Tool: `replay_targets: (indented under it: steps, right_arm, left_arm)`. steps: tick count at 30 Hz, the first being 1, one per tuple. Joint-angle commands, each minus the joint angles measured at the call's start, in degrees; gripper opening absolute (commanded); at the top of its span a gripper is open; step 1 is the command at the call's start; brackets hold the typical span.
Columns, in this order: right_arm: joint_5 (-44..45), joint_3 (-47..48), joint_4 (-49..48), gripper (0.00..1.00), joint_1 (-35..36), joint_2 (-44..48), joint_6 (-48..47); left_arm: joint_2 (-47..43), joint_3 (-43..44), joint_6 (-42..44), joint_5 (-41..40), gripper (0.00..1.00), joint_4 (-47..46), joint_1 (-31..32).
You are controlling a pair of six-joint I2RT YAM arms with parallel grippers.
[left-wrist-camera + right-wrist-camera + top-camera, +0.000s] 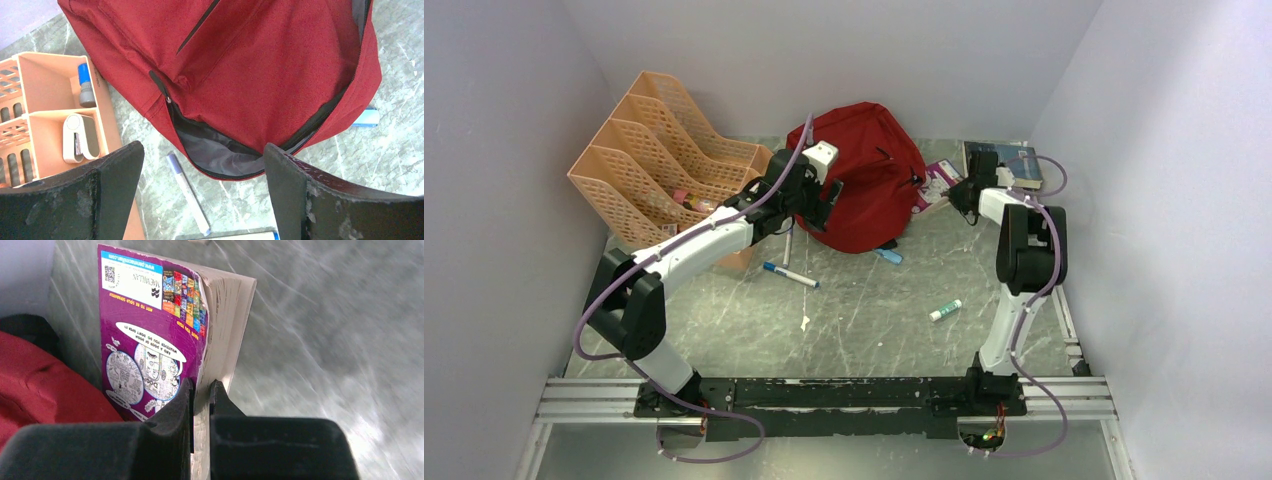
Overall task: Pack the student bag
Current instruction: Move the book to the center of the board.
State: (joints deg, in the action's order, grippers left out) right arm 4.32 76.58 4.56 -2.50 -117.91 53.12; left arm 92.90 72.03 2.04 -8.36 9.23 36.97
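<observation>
The student bag (869,180), a dark-red backpack, lies at the back middle of the table. Its zipper gapes at the near side and shows grey lining (220,152). My left gripper (822,212) hovers just in front of that opening, open, with nothing between its fingers (115,185). My right gripper (959,192) is to the right of the bag, shut on the edge of a purple paperback book (150,340). In the right wrist view the book lies flat beside the red fabric (45,385), its pages pinched between the jaws.
An orange file rack (664,150) stands at the back left, holding a white stapler (80,137) and a blue-capped bottle (85,85). A blue marker (790,275), a pale pen (187,192) and a glue stick (945,310) lie on the table. Another book (1004,165) rests at the back right.
</observation>
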Motion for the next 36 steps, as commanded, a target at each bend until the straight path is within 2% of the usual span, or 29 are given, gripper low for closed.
replay_targets:
  steps: [1,7,17,22,26,31,34,36]
  right_arm:
    - [2.79,-7.72,5.75,0.0,-0.04,6.19,-1.19]
    - [6.41,-17.11,9.25,0.0,-0.18,17.02,-0.8]
    - [16.09,-31.41,16.01,0.01,-1.6,40.71,-0.92]
    - [17.09,-30.91,19.77,0.38,-2.0,46.98,-4.36]
    - [14.92,-27.29,21.64,0.63,-1.99,49.87,-9.7]
    - [5.54,-25.92,18.08,0.84,-1.66,53.65,-12.88]
    - [-0.24,-23.32,16.33,0.88,1.66,51.12,-10.92]
    - [-0.98,-20.64,15.55,0.89,7.65,46.74,-9.22]
  left_arm:
    - [0.15,-0.01,0.14,0.5,0.93,-1.87,0.18]
    - [-0.07,0.17,-0.07,0.66,0.93,-1.76,0.34]
    - [0.56,0.66,-0.2,0.54,0.92,-0.98,1.47]
    - [0.91,0.97,0.13,-0.01,0.93,-0.63,1.68]
    - [0.94,1.12,0.12,-0.49,0.93,-0.43,1.7]
    - [1.29,1.56,-0.71,-1.02,0.93,0.19,1.69]
    - [1.93,1.86,-1.29,-0.66,0.93,0.36,1.58]
    - [2.22,1.93,-1.38,-0.53,0.93,0.38,1.66]
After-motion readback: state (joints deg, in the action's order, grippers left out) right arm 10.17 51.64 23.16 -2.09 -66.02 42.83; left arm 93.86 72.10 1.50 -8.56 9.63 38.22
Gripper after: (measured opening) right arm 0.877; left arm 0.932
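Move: The right hand already has the purple book pinched by its near right edge; the book's middle lies about 5 cm ahead and 4 cm left of the hand, roughly level with it. The bare spot that the book goes to is some 16 cm back and 3 cm right. The glue stick lies about 30 cm back and 1 cm left, the blue marker 15 cm back and 16 cm left. From the left hand the book is roughly 9 cm ahead, 27 cm right and 17 cm below. Straight back towards its base, fast, the right hand draws the purple book about 20 cm by the pinched edge, easing a few centimetres right and upward and turning slightly clockwise. Near the end of the pull the fingers open wide and let go of the book; the hand then climbs about 10 cm clear, swinging a little forward and left. ##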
